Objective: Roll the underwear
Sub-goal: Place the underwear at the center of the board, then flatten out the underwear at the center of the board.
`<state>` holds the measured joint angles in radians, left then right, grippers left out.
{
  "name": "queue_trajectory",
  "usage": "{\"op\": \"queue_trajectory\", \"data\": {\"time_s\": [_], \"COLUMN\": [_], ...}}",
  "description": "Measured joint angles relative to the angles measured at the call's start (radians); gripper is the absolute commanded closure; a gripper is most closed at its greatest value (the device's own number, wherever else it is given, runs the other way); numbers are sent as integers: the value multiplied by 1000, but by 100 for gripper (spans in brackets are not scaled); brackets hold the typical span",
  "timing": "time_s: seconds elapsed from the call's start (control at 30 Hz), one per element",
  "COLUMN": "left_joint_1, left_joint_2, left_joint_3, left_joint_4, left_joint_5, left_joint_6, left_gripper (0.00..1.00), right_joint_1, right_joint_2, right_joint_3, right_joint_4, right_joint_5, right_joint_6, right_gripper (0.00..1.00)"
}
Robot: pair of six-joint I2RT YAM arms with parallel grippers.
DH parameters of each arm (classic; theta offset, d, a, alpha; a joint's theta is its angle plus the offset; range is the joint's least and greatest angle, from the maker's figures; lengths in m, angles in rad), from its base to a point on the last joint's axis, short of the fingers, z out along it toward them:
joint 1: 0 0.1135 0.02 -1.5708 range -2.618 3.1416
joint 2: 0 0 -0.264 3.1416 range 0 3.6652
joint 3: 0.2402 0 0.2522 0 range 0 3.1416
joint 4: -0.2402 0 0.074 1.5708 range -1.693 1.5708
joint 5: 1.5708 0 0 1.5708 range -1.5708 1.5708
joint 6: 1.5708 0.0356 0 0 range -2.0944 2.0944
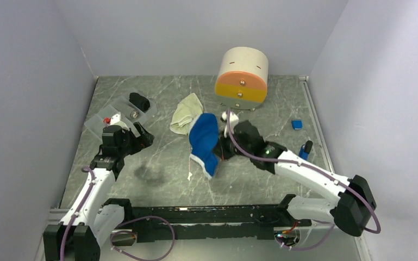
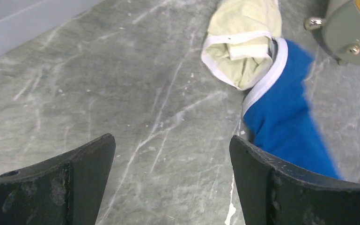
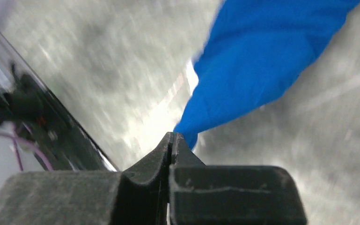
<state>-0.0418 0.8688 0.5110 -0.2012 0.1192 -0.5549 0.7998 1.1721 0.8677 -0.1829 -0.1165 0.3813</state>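
The blue underwear (image 1: 204, 140) with white trim hangs bunched mid-table, and one corner of the blue underwear (image 3: 257, 65) runs into the tips of my right gripper (image 3: 172, 136). That gripper (image 1: 224, 148) is shut on that corner, just to the right of the cloth. The cream-yellow underwear (image 1: 186, 114) lies crumpled on the table, touching the blue one's far left edge. In the left wrist view the cream piece (image 2: 243, 42) overlaps the blue cloth (image 2: 285, 122). My left gripper (image 2: 171, 154) is open over bare table, left of both garments (image 1: 141, 136).
A round cream container (image 1: 242, 76) with orange and yellow drawer fronts stands behind the garments. A clear tray (image 1: 120, 111) at the far left holds a black bundle (image 1: 139, 100). A small blue object (image 1: 297, 124) lies at the right. Walls close in three sides.
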Motion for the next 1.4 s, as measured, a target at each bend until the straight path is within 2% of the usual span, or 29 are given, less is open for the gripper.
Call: {"op": "queue_trajectory", "data": {"time_s": [0.17, 0.3, 0.33, 0.4, 0.5, 0.57, 0.63, 0.73, 0.87, 1.07, 1.27, 1.4], "left_joint_1": [0, -44, -91, -200, -346, -388, -401, -403, -403, -403, -403, -403], "left_joint_2": [48, 69, 75, 93, 136, 166, 181, 174, 141, 93, 87, 89], "left_joint_3": [-14, -48, -51, -51, -51, -51, -51, -51, -35, -8, -6, -6], "left_joint_4": [88, 160, 165, 179, 190, 189, 176, 145, 62, 1, -19, -32], "left_joint_5": [119, 199, 196, 180, 152, 129, 92, 27, -66, -152, -183, -193], "left_joint_6": [0, -3, -3, -2, -3, -4, -5, -5, -3, 2, 12, 16], "left_gripper": [3, 3, 3, 3, 3, 3, 3, 3, 4, 4, 4, 3], "right_joint_1": [2, 2, 2, 0, -2, -4, -5, -1, 71, 256, 312, 339], "right_joint_2": [-82, -146, -172, -211, -225, -212, -203, -199, -163, -63, 46, 116], "right_joint_3": [-282, -333, -333, -332, -322, -301, -278, -261, -260, -261, -261, -261], "right_joint_4": [-106, -191, -194, -193, -205, -224, -226, -194, -147, -126, -125, -106], "right_joint_5": [-14, 62, 91, 139, 215, 241, 232, 173, 115, 150, 232, 264], "right_joint_6": [97, 172, 190, 220, 244, 229, 198, 149, 106, 82, 73, 69], "right_gripper": [100, 100, 93, 62, 51, 46, 47, 54, 56, 54, 45, 43]}}
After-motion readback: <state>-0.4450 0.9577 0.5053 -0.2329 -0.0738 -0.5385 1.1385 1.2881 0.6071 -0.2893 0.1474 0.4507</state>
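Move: Hanging from the right hand's shut fingers by one end, the underwear has its middle about 4 cm ahead, 3 cm left and 10 cm below; the board's middle, where it goes, lies some 4 cm ahead and 18 cm below. The cream cloth is roughly 15 cm ahead, 12 cm left and 18 cm below. From the left hand, the underwear's middle is about 22 cm right, level fore and aft, and 6 cm below. Swinging down about 12 cm while drawing back and to its right, the right hand lowers the underwear, half opens to let go, and rises slightly. It then sweeps left and goes back and down with fingers tipping steeper, coming astride the near hem corner. The wide-open left hand swings some 13 cm right, turning clockwise and drawing back, then returns about 5 cm, a little lower. ##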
